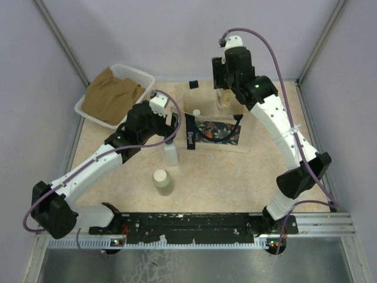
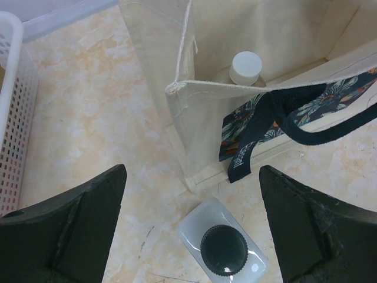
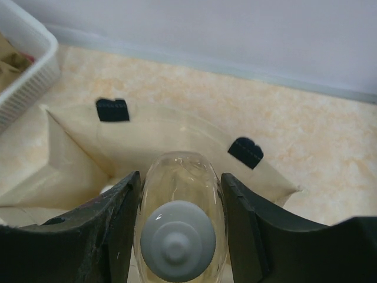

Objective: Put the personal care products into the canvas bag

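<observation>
The canvas bag (image 1: 219, 133) stands open at mid-table, floral panel facing me. My right gripper (image 3: 181, 180) is shut on a clear bottle with a silver cap (image 3: 177, 243), held upright over the bag's open mouth (image 3: 76, 159). From above, that bottle (image 1: 223, 101) hangs at the bag's far side. A white cap (image 2: 245, 66) of a bottle shows inside the bag (image 2: 200, 130). My left gripper (image 2: 193, 200) is open, above a white bottle with a black cap (image 2: 224, 250) that stands beside the bag's corner. A pale green bottle (image 1: 163, 181) stands nearer me.
A white plastic tub (image 1: 141, 73) with brown cloth sits at the back left, its mesh wall (image 2: 15, 118) close to my left gripper. The bag's black strap (image 2: 247, 156) droops over its front. Walls and frame posts enclose the table; a black rail (image 1: 188, 223) runs along the near edge.
</observation>
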Available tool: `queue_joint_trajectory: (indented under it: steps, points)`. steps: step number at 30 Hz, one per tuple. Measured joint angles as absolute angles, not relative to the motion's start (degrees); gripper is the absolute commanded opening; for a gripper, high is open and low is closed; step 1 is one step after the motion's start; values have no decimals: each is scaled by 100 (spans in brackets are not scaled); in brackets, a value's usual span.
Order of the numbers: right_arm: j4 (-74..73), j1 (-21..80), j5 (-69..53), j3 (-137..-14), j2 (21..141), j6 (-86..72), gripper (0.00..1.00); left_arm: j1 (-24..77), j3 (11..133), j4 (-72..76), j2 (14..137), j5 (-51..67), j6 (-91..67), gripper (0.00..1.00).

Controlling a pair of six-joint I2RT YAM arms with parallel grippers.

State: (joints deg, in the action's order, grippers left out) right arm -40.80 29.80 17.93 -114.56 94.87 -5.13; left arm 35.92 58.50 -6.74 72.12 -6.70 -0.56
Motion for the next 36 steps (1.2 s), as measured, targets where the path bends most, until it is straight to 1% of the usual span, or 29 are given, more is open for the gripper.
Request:
queue_joint_trajectory:
  steps: [5,10,19,30,31,33,34,35,36]
  points:
    - [-3924,2858,1817,-10261,9489,-515,0,3590,5850,-624,7223,-633,-56,99]
    - [-3815,2786,1977,-9378,9494,-513,0,3590,5841,-593,7223,-620,-56,99]
    - [-3267,2484,1894,-8416,9494,-624,0,3590,5833,-556,7231,-596,-56,99]
    - [-3133,1944,1865,-7839,9430,-770,0,3590,5833,-504,7413,-523,-60,99]
    - [-3135,1933,1870,-7815,9411,-768,6,3590,5833,-504,7437,-508,-60,99]
    - [-3140,1920,1883,-7787,9373,-764,26,3590,5833,-504,7481,-489,-60,99]
    - [-3140,1916,1883,-7787,9369,-764,41,3590,5833,-504,7496,-486,-60,100]
    - [-3135,1916,1872,-7784,9362,-762,63,3590,5833,-506,7507,-486,-60,99]
    - [-3120,1916,1855,-7765,9349,-757,88,3590,5833,-508,7507,-486,-60,99]
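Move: The right hand holds the amber bottle high over the canvas bag: the bag's middle lies about 28 cm below it, some 3 cm back and 2 cm to its right. Inside the bag, the clear bottle stands about 6 cm left and 2 cm back of that hand, and the white bottle stands outside, some 16 cm left and 16 cm back. From the left hand the bag's middle is roughly 16 cm right, 6 cm ahead and 14 cm down. Still gripping the amber bottle, the right hand lowers it through the bag's mouth, dropping fast at first and then slowing, some 23 cm down in all. It drifts about 10 cm right into the bag's right-hand part, away from the clear bottle, while the wrist tips some 25 degrees further down; the fingers keep their hold. The open left hand sinks barely 2 cm. ##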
